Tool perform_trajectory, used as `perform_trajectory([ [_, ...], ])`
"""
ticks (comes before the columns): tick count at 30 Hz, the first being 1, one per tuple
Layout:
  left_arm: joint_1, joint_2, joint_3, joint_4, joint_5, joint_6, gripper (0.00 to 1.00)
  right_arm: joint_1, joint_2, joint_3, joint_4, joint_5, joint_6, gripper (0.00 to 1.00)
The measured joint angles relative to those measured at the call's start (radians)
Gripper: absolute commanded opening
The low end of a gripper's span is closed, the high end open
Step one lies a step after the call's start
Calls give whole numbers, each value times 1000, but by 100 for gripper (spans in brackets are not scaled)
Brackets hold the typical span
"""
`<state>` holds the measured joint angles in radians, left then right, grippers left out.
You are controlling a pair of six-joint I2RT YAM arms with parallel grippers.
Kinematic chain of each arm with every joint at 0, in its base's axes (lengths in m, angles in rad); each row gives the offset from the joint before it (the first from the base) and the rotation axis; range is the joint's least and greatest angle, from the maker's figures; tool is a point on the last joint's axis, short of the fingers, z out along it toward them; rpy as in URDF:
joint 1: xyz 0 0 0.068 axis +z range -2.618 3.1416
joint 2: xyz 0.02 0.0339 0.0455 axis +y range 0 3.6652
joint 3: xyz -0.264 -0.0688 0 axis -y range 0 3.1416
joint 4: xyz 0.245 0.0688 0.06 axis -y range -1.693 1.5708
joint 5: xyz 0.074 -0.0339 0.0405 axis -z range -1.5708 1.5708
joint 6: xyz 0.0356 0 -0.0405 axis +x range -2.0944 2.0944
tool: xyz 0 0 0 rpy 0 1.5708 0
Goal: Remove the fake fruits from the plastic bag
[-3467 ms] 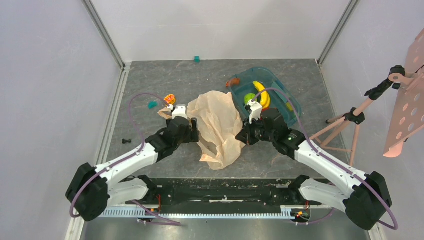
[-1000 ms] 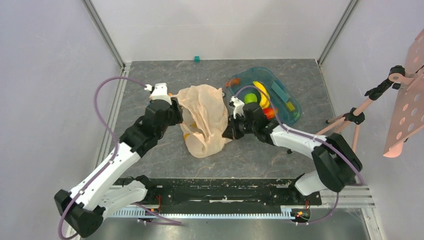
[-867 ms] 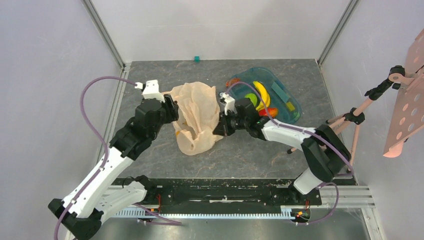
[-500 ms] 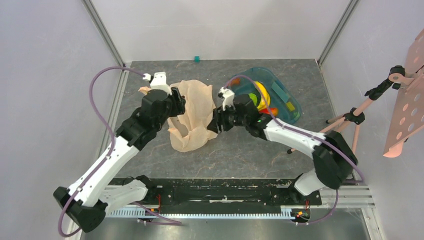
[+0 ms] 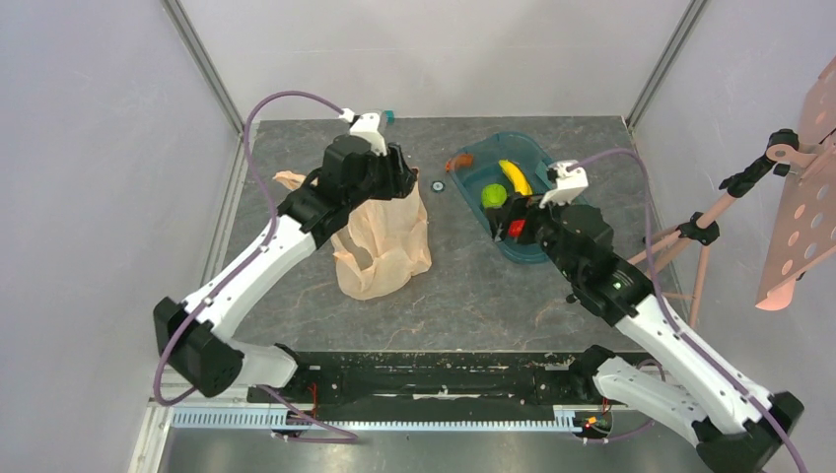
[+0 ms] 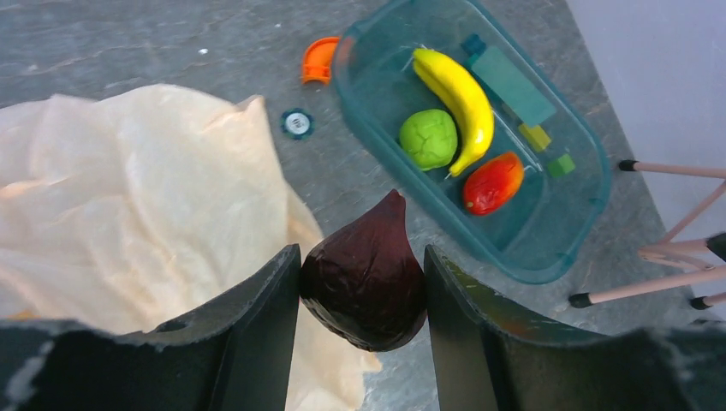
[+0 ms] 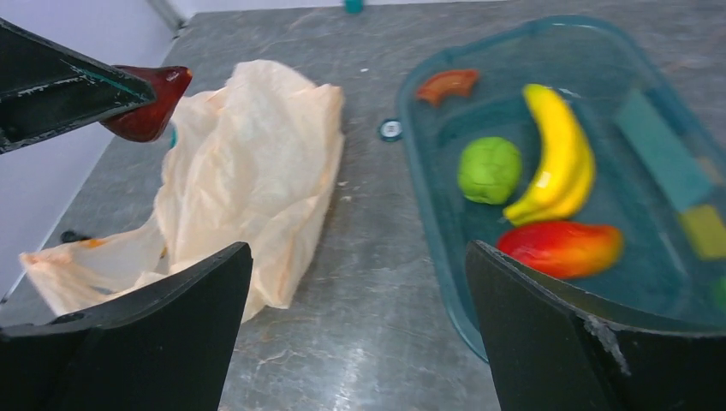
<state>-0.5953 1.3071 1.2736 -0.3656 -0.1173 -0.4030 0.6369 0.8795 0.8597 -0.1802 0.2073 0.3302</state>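
Observation:
My left gripper (image 6: 360,257) is shut on a small dark brown-purple fake fruit (image 6: 364,282) and holds it in the air above the plastic bag (image 6: 128,214). The bag is crinkly pale peach and lies slumped on the table (image 5: 380,246). A yellow banana (image 6: 454,94), a green ball-like fruit (image 6: 428,137) and a red-orange oval fruit (image 6: 492,181) lie in the teal tub (image 6: 556,231). Near the tub's near-left rim (image 7: 428,214) my right gripper (image 7: 357,248) hangs wide open and holds nothing. In the right wrist view the dark fruit (image 7: 145,107) shows at the upper left.
Coloured blocks (image 7: 659,141) lie outside the tub, behind its clear far-right wall. An orange curved piece (image 6: 318,58) and a small round disc (image 6: 296,122) sit by the tub's far-left corner. A teal block (image 5: 387,116) lies at the back edge. A pink tripod stand (image 5: 690,232) is at the right.
My left gripper has risen and moved back with the dark fruit. The right gripper has let go of the bag, opened wide and pulled right to the tub. The bag has shifted to the left.

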Motion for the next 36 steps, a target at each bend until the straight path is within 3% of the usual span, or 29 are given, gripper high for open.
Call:
perform_trajectory([
  [9, -62, 318, 214, 66, 132, -14, 47, -23, -127, 8, -239, 218, 2, 98],
  [15, -123, 581, 449, 82, 167, -10, 48, -25, -165, 8, -320, 240, 1, 98],
  [25, -123, 957, 800, 40, 167, 56, 48, -25, -211, 8, -367, 256, -17, 98],
  [30, -122, 1049, 865, 28, 152, 90, 49, -25, -217, 8, -378, 261, -25, 98],
  [36, -122, 1111, 880, 22, 87, 137, 58, -25, -219, 8, -379, 261, -35, 98],
])
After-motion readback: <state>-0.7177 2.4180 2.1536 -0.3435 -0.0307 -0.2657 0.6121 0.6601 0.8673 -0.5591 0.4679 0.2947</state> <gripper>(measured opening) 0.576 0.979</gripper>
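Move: Under a left hand already holding the dark red fruit, the tray's middle lies about 17 cm ahead, 31 cm right and 27 cm down. In the tray, the green fruit is some 16 cm ahead and 26 cm right, the banana 19 cm ahead and 31 cm right, all similarly low; the bag's middle is around 6 cm ahead, 6 cm left and 24 cm down. From the right hand, the tray's middle is roughly 25 cm ahead, 8 cm right and 27 cm below. Swinging right and forward away from the bag, the left hand carries the dark red fruit about 20 cm right, then sinks and pushes forward over the tray's left part beside the green fruit, ending some 18 cm lower. Its wrist turns about 15 degrees clockwise and its grip stays. The empty right hand, still open, clears aside some 9 cm right and slightly back. ##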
